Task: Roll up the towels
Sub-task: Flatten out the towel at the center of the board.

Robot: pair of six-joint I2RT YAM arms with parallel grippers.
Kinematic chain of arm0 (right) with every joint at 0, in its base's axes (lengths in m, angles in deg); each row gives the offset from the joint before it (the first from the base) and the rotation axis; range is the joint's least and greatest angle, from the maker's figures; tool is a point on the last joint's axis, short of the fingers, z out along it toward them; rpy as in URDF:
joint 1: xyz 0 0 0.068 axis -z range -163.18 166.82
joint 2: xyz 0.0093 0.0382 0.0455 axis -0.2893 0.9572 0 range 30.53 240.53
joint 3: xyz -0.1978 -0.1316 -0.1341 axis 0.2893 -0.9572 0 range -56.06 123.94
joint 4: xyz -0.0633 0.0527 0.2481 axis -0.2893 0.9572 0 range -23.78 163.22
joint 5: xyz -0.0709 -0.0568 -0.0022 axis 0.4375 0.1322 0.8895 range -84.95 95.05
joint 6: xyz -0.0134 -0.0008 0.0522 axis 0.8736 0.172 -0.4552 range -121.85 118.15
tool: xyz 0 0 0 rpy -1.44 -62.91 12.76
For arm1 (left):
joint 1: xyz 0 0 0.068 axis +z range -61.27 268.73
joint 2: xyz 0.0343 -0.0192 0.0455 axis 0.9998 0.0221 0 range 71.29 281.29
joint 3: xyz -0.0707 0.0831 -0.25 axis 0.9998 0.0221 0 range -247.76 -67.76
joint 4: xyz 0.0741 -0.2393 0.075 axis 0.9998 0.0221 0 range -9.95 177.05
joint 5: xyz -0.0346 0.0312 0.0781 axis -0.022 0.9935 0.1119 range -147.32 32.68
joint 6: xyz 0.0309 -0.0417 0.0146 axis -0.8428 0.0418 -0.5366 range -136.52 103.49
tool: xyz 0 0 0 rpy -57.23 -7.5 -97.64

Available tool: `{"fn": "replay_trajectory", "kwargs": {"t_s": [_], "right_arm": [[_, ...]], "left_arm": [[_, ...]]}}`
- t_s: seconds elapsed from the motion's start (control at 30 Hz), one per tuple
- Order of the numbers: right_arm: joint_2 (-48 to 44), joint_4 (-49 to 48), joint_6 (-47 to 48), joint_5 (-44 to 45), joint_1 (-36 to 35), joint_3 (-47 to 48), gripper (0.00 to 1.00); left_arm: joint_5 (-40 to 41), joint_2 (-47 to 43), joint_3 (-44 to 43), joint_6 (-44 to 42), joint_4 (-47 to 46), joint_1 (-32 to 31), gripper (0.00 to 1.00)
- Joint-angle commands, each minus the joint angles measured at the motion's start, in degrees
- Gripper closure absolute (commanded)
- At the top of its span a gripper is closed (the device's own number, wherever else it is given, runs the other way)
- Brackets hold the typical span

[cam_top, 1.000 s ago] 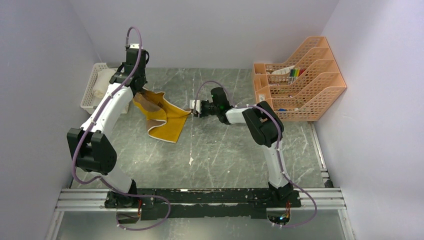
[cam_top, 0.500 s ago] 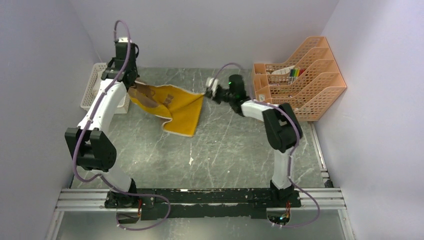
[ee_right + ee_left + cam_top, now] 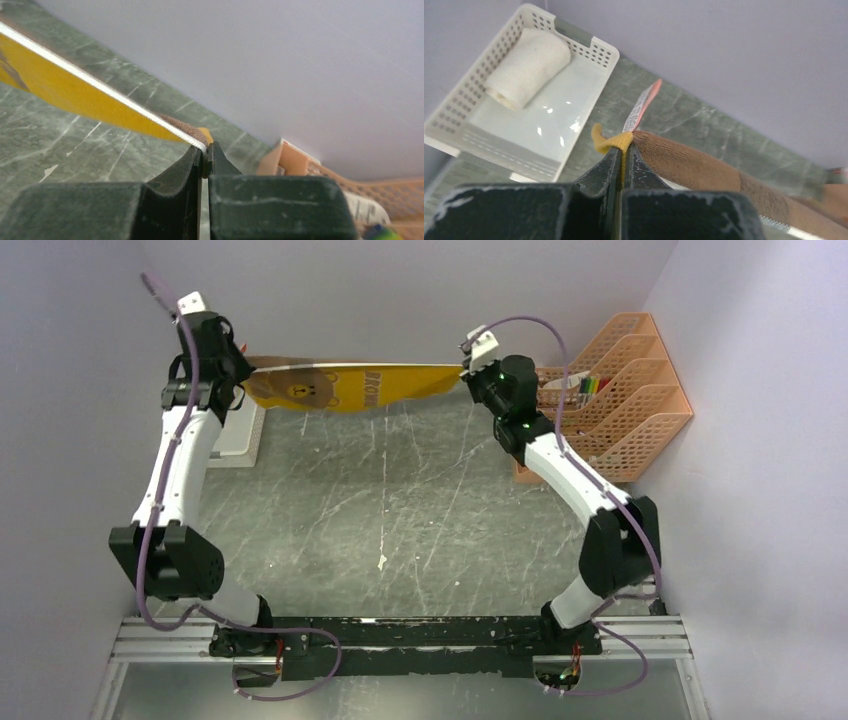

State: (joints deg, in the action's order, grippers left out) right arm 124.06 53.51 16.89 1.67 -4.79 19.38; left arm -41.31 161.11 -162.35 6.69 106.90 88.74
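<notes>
The brown and mustard-yellow towel [image 3: 350, 387] hangs stretched in the air at the back of the table, yellow side with a bear print facing the top camera. My left gripper [image 3: 243, 368] is shut on its left corner [image 3: 616, 142]; the brown side [image 3: 694, 165] runs off to the right there. My right gripper [image 3: 463, 370] is shut on the right corner [image 3: 200, 137]. The cream-white towel [image 3: 526, 67] lies rolled in the white basket [image 3: 596, 50] at the back left, below and left of the left gripper [image 3: 623, 150].
An orange mesh file rack [image 3: 610, 405] with pens and small items stands at the back right, just behind the right arm. The back wall is close behind the stretched towel. The grey marble table [image 3: 400, 520] lies below.
Both arms have risen and moved apart toward the back. The right gripper closed on the towel's right corner, and the towel went from draped on the table to stretched taut in the air.
</notes>
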Motion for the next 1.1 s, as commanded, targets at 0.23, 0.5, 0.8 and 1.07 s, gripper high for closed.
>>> {"fn": "replay_trajectory", "kwargs": {"t_s": [0.23,0.5,0.8,1.07], "right_arm": [[-24.9,-5.4,-16.0,16.7,1.3,-21.0,1.0],[-38.3,2.5,-21.6,10.9,-3.4,-30.6,1.0],[-28.4,-3.2,-26.7,14.8,-4.8,-35.0,1.0],[1.3,1.3,-31.4,14.1,0.5,-15.0,1.0]], "left_arm": [[-16.3,-21.3,22.4,24.2,-6.0,9.6,0.93],[-22.4,-38.0,39.2,31.7,0.9,9.5,0.93],[-13.3,-28.1,40.7,33.5,8.9,9.5,0.93],[-6.6,-3.4,36.7,39.1,-5.5,6.2,0.93]]}}
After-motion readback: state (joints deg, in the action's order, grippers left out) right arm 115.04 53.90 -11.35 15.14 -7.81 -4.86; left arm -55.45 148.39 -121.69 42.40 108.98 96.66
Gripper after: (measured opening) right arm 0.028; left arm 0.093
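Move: The towel hangs from both hands by its upper corners, bound for the board's centre. From the left hand that centre is about 7 cm back, 28 to the right and 31 below; the white basket is some 10 cm ahead, 13 left and 28 below. From the right hand the centre is roughly 9 cm back, 19 left and 28 below; the peach organizer's middle is about 5 cm ahead, 30 right and 20 below. Keep both corners pinched and the top edge stretched. Swing both hands back together some 16 cm, letting the right rise slightly first, then reverse and sweep them down and forward towards the board, about 13 cm lower in that last stroke. Tip both grippers about 20 degrees further down on the way, and roll the left one so its left side drops. ##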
